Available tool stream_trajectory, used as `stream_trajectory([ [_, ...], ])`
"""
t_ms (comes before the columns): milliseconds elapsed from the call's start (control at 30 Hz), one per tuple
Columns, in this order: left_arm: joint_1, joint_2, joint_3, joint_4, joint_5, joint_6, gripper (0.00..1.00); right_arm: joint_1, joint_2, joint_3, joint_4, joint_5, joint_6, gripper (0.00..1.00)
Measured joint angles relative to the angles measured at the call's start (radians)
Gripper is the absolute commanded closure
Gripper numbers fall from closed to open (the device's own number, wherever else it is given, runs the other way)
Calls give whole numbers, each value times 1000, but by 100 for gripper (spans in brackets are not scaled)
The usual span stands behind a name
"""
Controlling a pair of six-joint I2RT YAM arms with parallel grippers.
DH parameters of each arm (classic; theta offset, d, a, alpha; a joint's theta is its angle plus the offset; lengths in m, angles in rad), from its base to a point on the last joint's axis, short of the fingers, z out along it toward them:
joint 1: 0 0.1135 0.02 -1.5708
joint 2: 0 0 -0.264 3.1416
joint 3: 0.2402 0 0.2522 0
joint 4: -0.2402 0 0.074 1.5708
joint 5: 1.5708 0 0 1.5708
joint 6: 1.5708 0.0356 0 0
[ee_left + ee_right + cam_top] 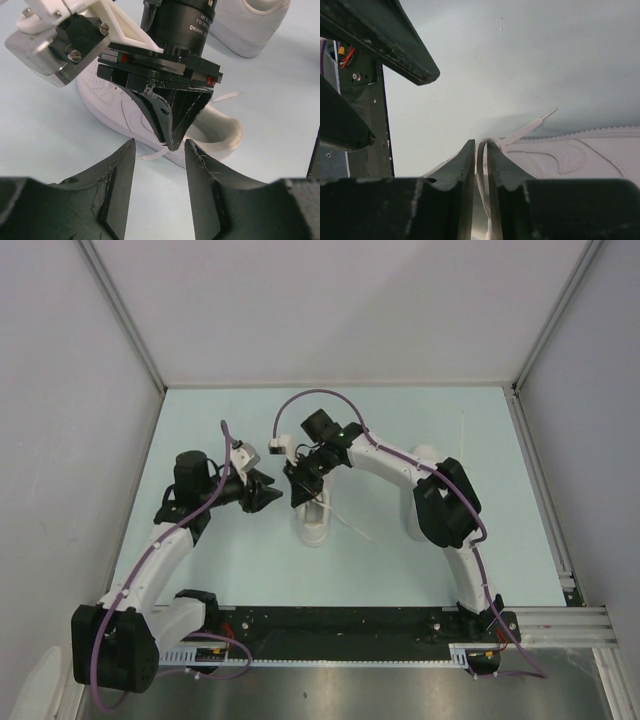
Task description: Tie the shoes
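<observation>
Two white shoes lie on the pale table. One shoe (313,525) is in the middle, under the grippers; the other shoe (415,515) is to its right, partly behind the right arm. My right gripper (480,145) hangs over the middle shoe (580,157). Its jaws are parted by a narrow gap, and a white lace (481,172) runs through the gap and loops over one fingertip. The lace's free end (535,124) trails onto the table. My left gripper (160,143) is open and empty, just left of the right gripper's tip (172,140) and the shoe (115,105).
The second shoe (250,25) shows at the upper right of the left wrist view. Grey walls close in the table at the back and both sides. A black base rail (330,630) runs along the near edge.
</observation>
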Motion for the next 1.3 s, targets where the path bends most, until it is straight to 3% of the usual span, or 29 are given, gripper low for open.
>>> stream_trajectory([
  [167, 0, -5, 0, 0, 0, 0, 50, 1, 0, 45, -66, 34, -24, 69],
  [400, 0, -1, 0, 11, 0, -10, 50, 11, -11, 63, -140, 68, -61, 47],
  [1033, 0, 24, 0, 48, 0, -44, 51, 20, -42, 115, -214, 145, -161, 43],
  [1300, 0, 50, 0, 61, 1, -61, 52, -6, -61, 163, -278, 81, -187, 45],
])
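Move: The shoelace strand I'm about to free sits right at my right fingertips, above the near shoe's left rim. From that hand the opening of the near shoe is centred some 3 cm to the right, 2 cm back and 5 cm down, and the loose lace tail ends about 17 cm right, 8 cm back and 9 cm below. From my left hand the strand lies roughly 7 cm right, 2 cm ahead and 5 cm lower. I let the lace go: my right fingers, barely parted around it, spread to a little over half open as the hand eases about 2.5 cm to the right. All the while I lift it off the shoe, slowly and then quicker at the end, some 5 cm up in all, with the wrist rolling roughly 10 degrees. ##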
